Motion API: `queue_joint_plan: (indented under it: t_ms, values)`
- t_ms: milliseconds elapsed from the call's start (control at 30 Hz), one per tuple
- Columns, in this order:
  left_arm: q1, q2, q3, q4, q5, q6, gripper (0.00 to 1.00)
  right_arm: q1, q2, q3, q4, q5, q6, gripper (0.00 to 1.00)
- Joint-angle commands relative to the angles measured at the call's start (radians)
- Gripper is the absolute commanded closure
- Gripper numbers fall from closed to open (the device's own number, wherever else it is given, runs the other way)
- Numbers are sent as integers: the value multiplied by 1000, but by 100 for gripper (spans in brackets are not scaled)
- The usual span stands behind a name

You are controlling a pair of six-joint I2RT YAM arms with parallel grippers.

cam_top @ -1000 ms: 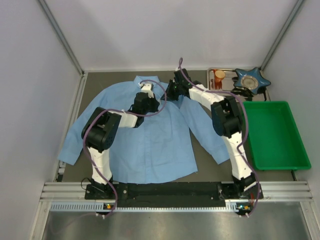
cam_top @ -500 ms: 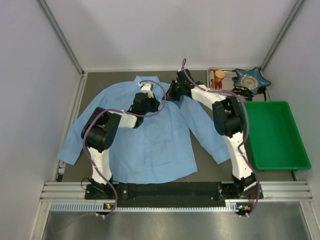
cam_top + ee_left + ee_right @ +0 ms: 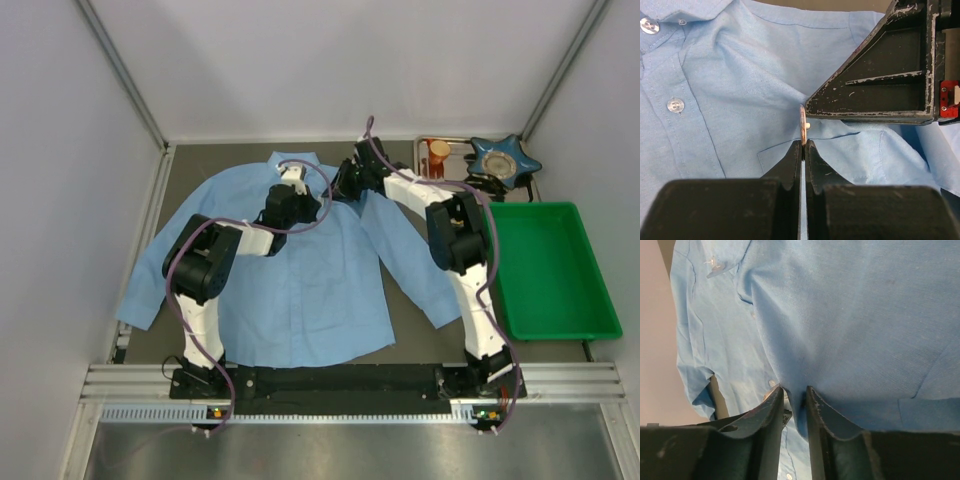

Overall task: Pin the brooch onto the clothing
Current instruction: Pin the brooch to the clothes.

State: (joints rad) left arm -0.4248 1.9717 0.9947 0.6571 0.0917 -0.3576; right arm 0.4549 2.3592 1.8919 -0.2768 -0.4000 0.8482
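Note:
The light blue shirt (image 3: pixel 300 270) lies flat on the dark table, collar at the far side. My left gripper (image 3: pixel 803 142) is shut on the brooch (image 3: pixel 802 124), a thin round metal disc seen edge-on, held upright just above the chest pocket (image 3: pixel 840 150). My right gripper (image 3: pixel 794 390) is opening around a raised fold of the shirt (image 3: pixel 840 325) near the shoulder. One right finger (image 3: pixel 880 85) almost touches the brooch in the left wrist view. In the top view both grippers meet near the collar, the left gripper (image 3: pixel 303 203) beside the right gripper (image 3: pixel 345 185).
A green bin (image 3: pixel 548 268) stands at the right. Behind it are a blue star-shaped dish (image 3: pixel 503 157) and a small metal tray (image 3: pixel 440 158) with an orange item. White walls enclose the table on three sides.
The right arm has shifted slightly right and away at the shirt's shoulder. The left arm has stayed in place.

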Motion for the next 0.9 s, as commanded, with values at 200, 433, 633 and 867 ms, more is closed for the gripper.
queue_joint_plan:
  t_ms: [200,433,633,867]
  values:
    - [-2,-53,28,170,77,-50,100,-39,-38,16,42,-14,-37,54]
    - [0,-40,36,184,91,-75,100,-53,-51,12,68,-57,-38,54]
    - [1,-36,39,182,91,-83,100,-68,-60,16,103,-94,-40,54]
    - [6,-30,36,154,83,-76,100,-82,-70,19,142,-172,-52,46]
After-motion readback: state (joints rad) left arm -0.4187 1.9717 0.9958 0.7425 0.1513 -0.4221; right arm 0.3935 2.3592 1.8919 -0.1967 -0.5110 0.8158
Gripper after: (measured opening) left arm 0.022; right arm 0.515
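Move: The left hand still pinches the brooch on edge, its middle about 1 cm ahead and 1 cm to the right of the hand point. The right hand has that brooch about 2 cm to its left and 1 cm back, level with it. From the left hand, the nearest placket button lies some 4 cm ahead, 6 cm left and 4 cm below, and the chest pocket about 3 cm back, 5 cm right and 4 cm below. Spread the already parting right fingers to about half open, easing that hand forward and to its right beside the raised shirt fold, then upward, some 3 cm in all, clear of the brooch. Meanwhile lift the left gripper about 2 cm and slightly right with a small roll, left side dipping, keeping the brooch pinched at the cloth. ##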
